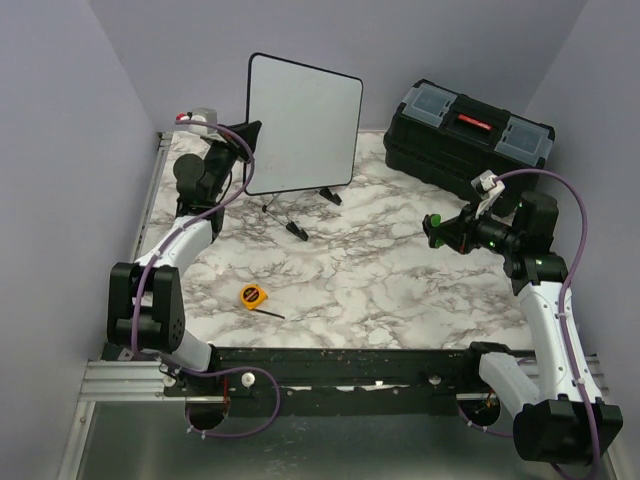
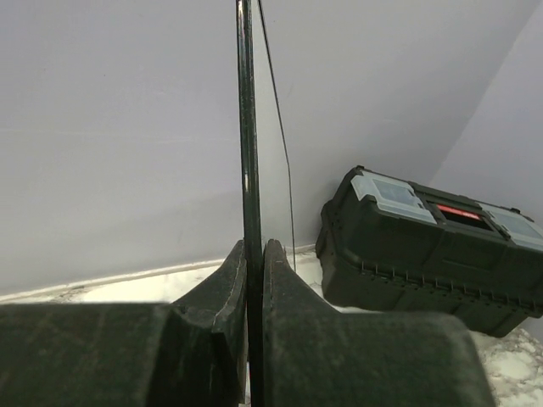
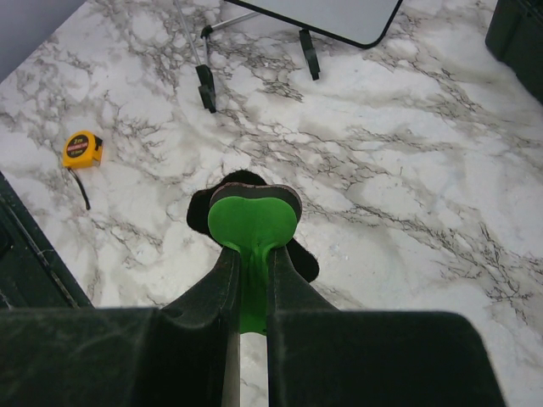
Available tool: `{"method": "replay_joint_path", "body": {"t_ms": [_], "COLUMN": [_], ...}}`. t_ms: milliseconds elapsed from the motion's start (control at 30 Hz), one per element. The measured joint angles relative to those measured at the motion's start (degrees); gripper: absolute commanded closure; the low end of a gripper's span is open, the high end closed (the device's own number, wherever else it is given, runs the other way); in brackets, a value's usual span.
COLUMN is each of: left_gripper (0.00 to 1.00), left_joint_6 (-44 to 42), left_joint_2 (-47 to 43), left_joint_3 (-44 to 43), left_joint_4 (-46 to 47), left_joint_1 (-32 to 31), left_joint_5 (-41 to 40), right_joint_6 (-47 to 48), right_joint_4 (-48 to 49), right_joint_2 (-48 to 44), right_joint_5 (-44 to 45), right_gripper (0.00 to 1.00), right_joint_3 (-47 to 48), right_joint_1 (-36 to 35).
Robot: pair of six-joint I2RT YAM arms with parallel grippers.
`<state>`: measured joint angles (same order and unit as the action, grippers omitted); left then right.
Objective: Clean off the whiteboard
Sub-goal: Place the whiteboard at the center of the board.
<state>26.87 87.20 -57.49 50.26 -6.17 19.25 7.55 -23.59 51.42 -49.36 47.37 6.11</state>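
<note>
The whiteboard [image 1: 300, 125] stands tilted at the back of the table, and its face looks blank white. My left gripper [image 1: 248, 135] is shut on its left rim. In the left wrist view the thin black rim [image 2: 246, 127] runs straight up from between the fingers of that gripper [image 2: 254, 254]. My right gripper [image 1: 440, 232] hovers over the right half of the table, well apart from the board. It is shut on a green eraser [image 3: 252, 222] with a dark felt pad, which sticks out past the fingertips of the gripper [image 3: 252, 254]. The board's lower corner [image 3: 339, 13] shows far ahead.
A silver metal-rod stand with black feet [image 1: 295, 228] sits under the board, its feet [image 3: 205, 85] on the marble top. A black toolbox [image 1: 465, 135] with a red handle stands at the back right. A yellow tape measure [image 1: 253, 295] lies near the front left.
</note>
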Motion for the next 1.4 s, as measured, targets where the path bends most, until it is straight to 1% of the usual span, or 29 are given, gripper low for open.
{"method": "replay_joint_path", "body": {"t_ms": [167, 367, 533, 733, 900, 1167, 1400], "left_gripper": [1.0, 1.0, 1.0, 1.0, 1.0, 0.99, 0.97], "left_joint_6": [-0.72, -1.97, -2.03, -1.38, -1.18, -2.99, -3.91], "left_joint_2": [-1.07, -2.71, -5.16, -8.02, -10.36, -14.86, -15.34], "left_joint_3": [4.61, 9.18, 14.97, 20.17, 23.28, 25.66, 26.16], "left_joint_4": [5.51, 9.49, 13.49, 15.69, 14.97, 8.26, 5.68], "left_joint_1": [0.85, 0.92, 1.18, 1.36, 1.53, 1.55, 1.55], "left_joint_5": [1.2, 1.2, 1.09, 0.94, 0.94, 0.68, 1.18], "right_joint_6": [0.0, 0.0, 0.0, 0.0, 0.0, 0.0, 0.0], "right_joint_4": [0.0, 0.0, 0.0, 0.0, 0.0, 0.0, 0.0], "right_joint_2": [0.0, 0.0, 0.0, -0.02, -0.44, -1.07, -1.31], "right_joint_5": [0.0, -0.02, -0.02, -0.02, -0.04, -0.07, -0.07], "right_gripper": [0.99, 0.99, 0.99, 0.99, 0.99, 0.99, 0.99], "right_joint_3": [0.0, 0.0, 0.0, 0.0, 0.0, 0.0, 0.0], "right_joint_1": [0.02, 0.0, 0.02, 0.0, 0.0, 0.02, 0.0]}}
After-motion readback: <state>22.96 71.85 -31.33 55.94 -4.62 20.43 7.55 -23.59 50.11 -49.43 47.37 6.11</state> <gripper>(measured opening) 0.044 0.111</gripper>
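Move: The left hand already holds the whiteboard by its left edge, up in the air; the folding stand it is being taken to has its middle about 3 cm ahead, 10 cm to the right and some 27 cm below. The tape measure lies about 23 cm back, 2 cm left and 30 cm below, the toolbox roughly 12 cm ahead, 50 cm right and 21 cm below. From the right hand, the stand is about 22 cm ahead, 32 cm left and 16 cm below. Keeping its pinch on the whiteboard's left edge, the left hand draws back and sinks together, about 8 cm each way, bringing the board's lower edge down towards the stand's feet; the backward travel dies out near the end while the sinking goes on. The wrist hardly turns and the fingers stay shut on the edge, so the board swivels between them as its left end is lowered. ##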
